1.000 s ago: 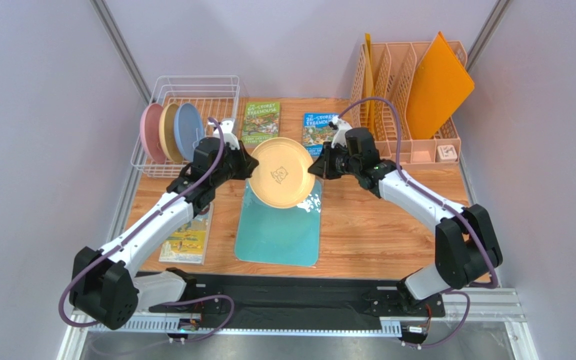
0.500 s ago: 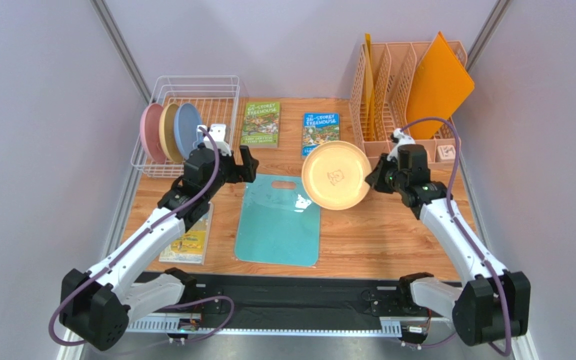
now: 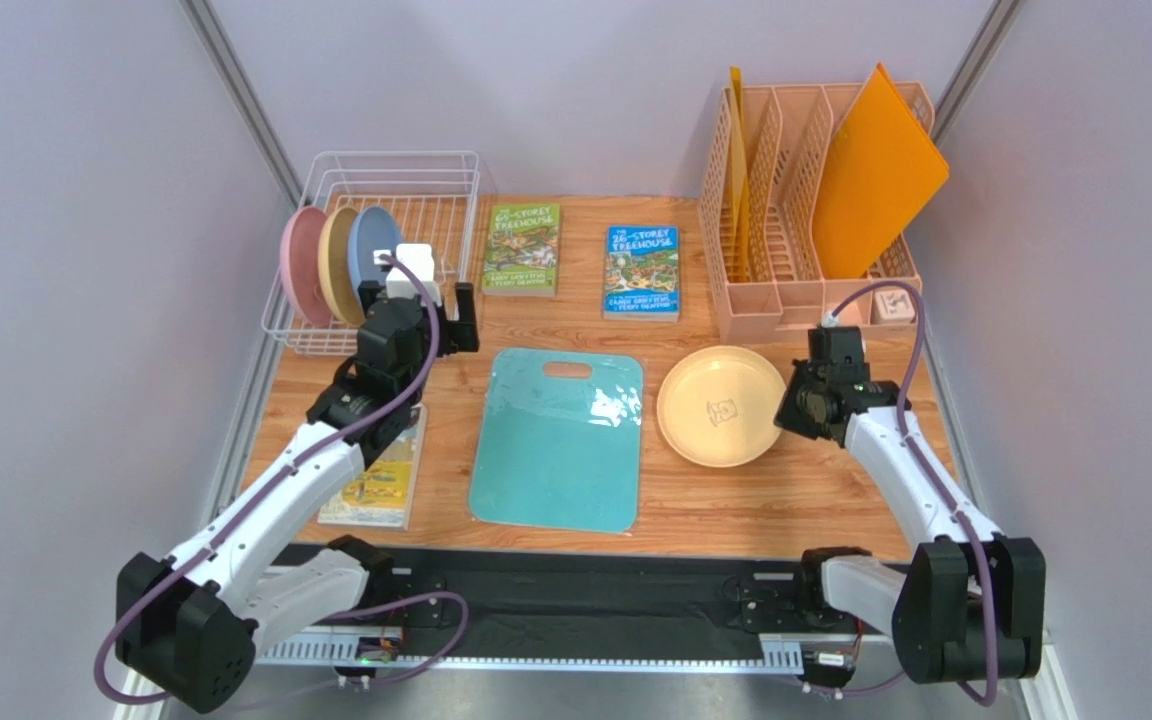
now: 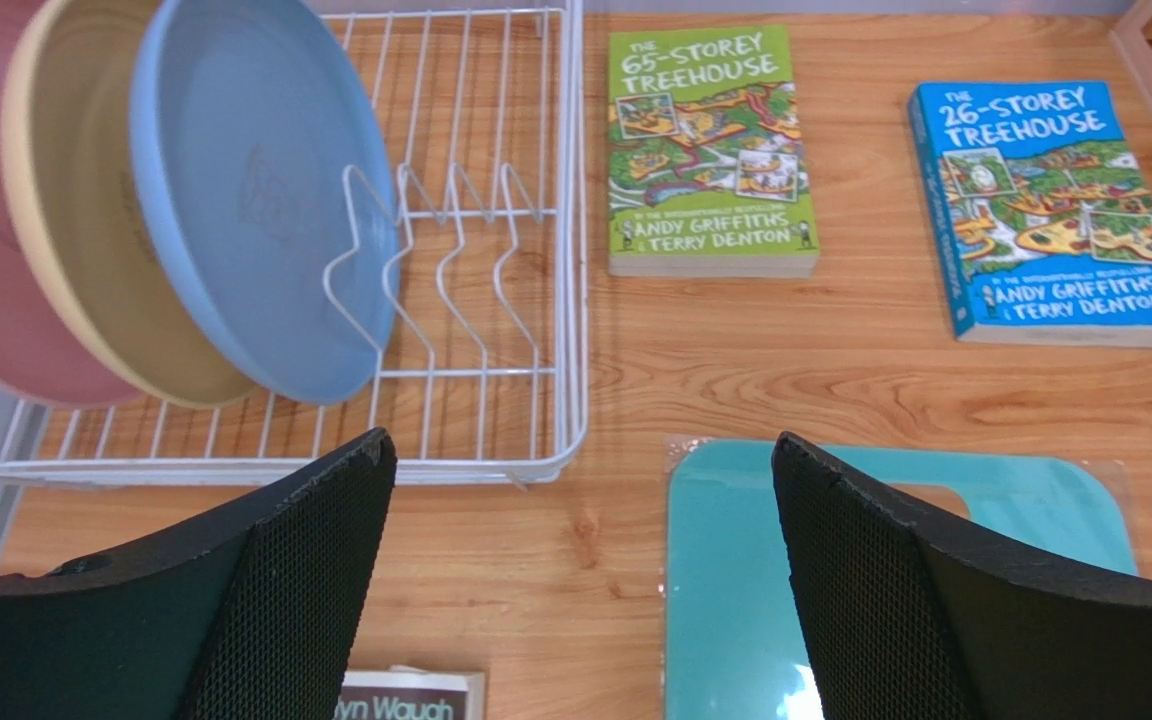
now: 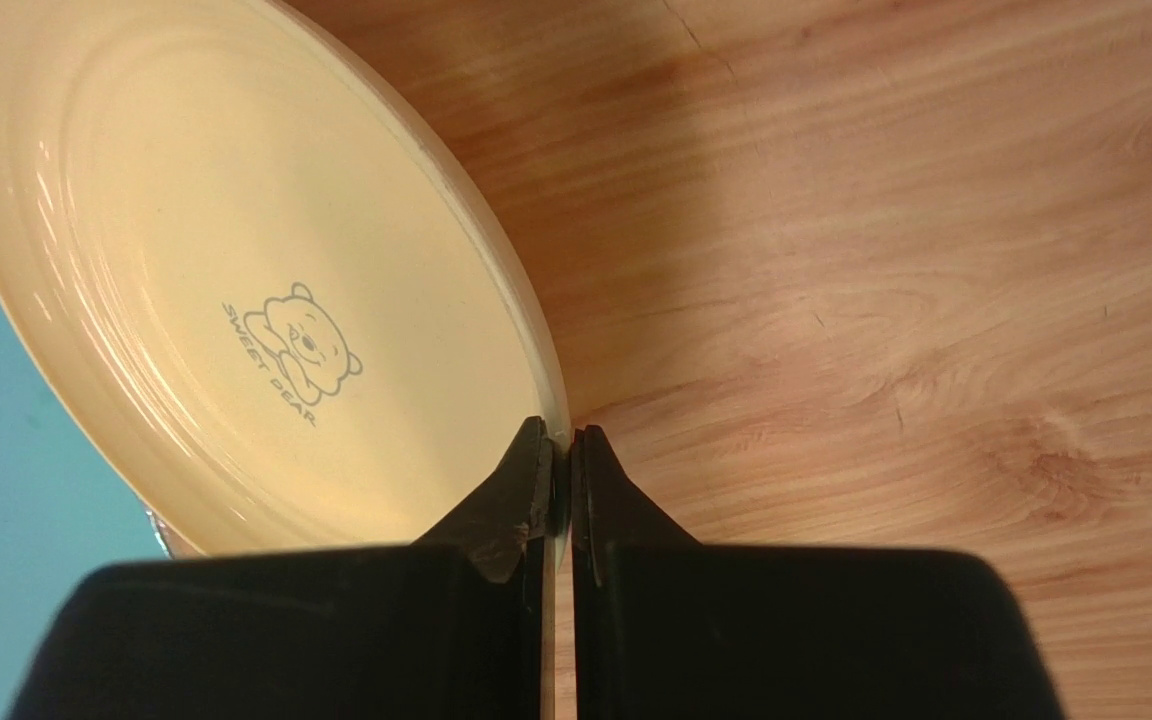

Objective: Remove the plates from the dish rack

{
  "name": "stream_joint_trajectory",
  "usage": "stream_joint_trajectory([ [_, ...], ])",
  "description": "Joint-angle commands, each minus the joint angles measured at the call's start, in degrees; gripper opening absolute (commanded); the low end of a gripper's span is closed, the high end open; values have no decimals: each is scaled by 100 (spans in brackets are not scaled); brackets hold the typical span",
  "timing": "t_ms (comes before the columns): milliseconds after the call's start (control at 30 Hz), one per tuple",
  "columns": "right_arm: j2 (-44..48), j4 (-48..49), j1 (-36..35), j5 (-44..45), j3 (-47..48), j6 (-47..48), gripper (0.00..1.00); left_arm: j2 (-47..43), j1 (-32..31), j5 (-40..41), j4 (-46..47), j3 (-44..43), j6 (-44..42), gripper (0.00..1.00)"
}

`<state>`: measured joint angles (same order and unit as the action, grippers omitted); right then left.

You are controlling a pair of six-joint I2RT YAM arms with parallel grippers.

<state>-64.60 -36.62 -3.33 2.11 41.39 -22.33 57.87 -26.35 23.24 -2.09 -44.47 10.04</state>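
Note:
The white wire dish rack [image 3: 440,165] stands at the back left and holds three upright plates: pink [image 3: 297,267], tan-yellow [image 3: 336,264] and blue [image 3: 373,248]. In the left wrist view the blue plate [image 4: 259,195] leans in front of the tan-yellow one [image 4: 79,255] inside the rack [image 4: 575,270]. My left gripper [image 3: 455,308] is open and empty, just right of the rack's front corner. My right gripper [image 3: 793,405] is shut on the right rim of a second tan-yellow plate [image 3: 717,405], which lies low over the table right of the mat. That plate fills the right wrist view [image 5: 237,285].
A teal mat [image 3: 560,438] lies in the middle. Two books [image 3: 521,248] [image 3: 641,270] lie at the back. A peach slatted organizer [image 3: 778,210] with orange boards [image 3: 875,165] stands back right. Another book [image 3: 375,480] lies under the left arm.
My right gripper carried the tan-yellow plate from mid-air over the mat to the right and down to the table. My left gripper let go of it and drew back toward the rack.

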Motion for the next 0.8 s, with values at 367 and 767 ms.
stream_joint_trajectory([
  [367, 517, -56, 26, 817, -263, -342, 39, -162, 438, 66, 86, -176, -108, 99],
  [767, 1318, -82, 26, 871, 10, -211, 73, -127, 481, 215, 94, -203, -178, 100],
])
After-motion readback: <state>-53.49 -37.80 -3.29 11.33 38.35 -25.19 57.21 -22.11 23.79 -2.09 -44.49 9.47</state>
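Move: The right hand pinches the right rim of the yellow plate, its middle about 10 cm left, 3 cm ahead and 2 cm below; the teal mat lies about 36 cm left and 3 cm back, the peach rack some 34 cm ahead and 9 cm right. From the empty left hand, the blue plate stands about 15 cm ahead, 8 cm left and 7 cm below, with the racked yellow plate 6 cm left of it. Right hand lowers yellow plate 2 cm, lets go, rises about 4; open left hand shifts left towards blue plate. ##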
